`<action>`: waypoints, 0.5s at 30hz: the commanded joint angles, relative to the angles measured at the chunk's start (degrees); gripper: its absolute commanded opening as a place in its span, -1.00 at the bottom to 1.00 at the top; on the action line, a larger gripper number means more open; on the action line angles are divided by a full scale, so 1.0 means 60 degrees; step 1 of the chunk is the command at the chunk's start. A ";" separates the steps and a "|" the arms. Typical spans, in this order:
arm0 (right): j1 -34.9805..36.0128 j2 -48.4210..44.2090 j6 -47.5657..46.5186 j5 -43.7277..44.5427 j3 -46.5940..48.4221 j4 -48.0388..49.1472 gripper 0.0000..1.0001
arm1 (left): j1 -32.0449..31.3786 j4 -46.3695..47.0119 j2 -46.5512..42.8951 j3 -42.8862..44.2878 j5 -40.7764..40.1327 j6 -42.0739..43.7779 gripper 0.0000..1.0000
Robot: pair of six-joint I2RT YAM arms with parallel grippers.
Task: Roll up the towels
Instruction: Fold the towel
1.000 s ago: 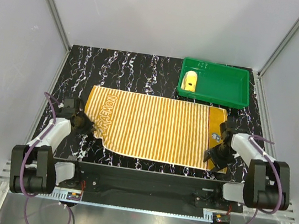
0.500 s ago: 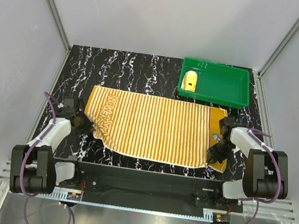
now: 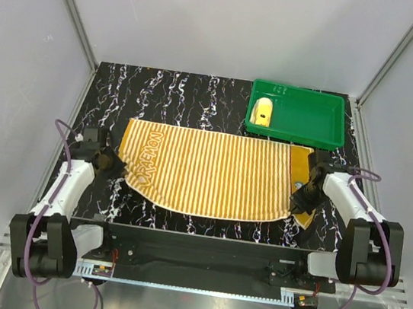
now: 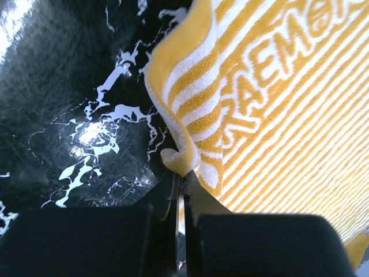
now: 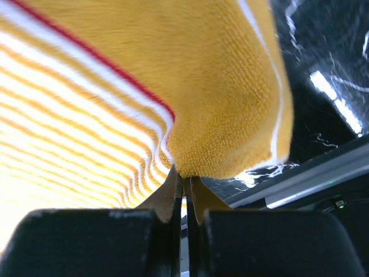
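Observation:
The striped towel (image 3: 211, 174) lies spread across the black marbled table, orange-yellow and cream with a plain yellow band at its right end. My left gripper (image 3: 115, 165) is shut on its near left corner, where the hem bunches at the tips in the left wrist view (image 4: 181, 173). My right gripper (image 3: 301, 201) is shut on the near right corner, pinching the yellow band (image 5: 230, 115) at the tips (image 5: 184, 178). The near edge of the towel sags toward the front between the two grips. A small yellow towel (image 3: 261, 114) lies rolled in the tray.
A green plastic tray (image 3: 308, 119) stands at the back right, just beyond the towel's far right corner. The table's front rail (image 5: 311, 179) runs close under my right gripper. Grey walls close in both sides.
The right gripper went from open to shut on the towel's near right corner. Both grippers then lifted a little, raising the near corners so the near edge bows.

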 commanded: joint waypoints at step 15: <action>0.0019 0.1369 -0.1241 0.0314 0.3558 0.0291 -0.96 | 0.0058 -0.1202 0.1538 0.3625 -0.0696 0.0185 -1.00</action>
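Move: The towel's near edge is already pinched in both hands, just off the table. Its far left corner lies about 22 cm ahead of the left hand, level sideways and 4 cm lower; the raised lettering is 10 cm ahead and 9 cm right. From the right hand, the far right corner is some 24 cm ahead, 4 cm right and 3 cm below. The green tray's middle is 37 cm ahead and 3 cm left of it. Keeping their pinch on the towel's near edge, both hands lift it and bring it forward towards the far edge. The right goes about 8 cm forward while rising 5, its fingers swinging some 10 degrees outward; the left rises about 6 cm and goes 4 or 5 forward, drifting slightly left. ##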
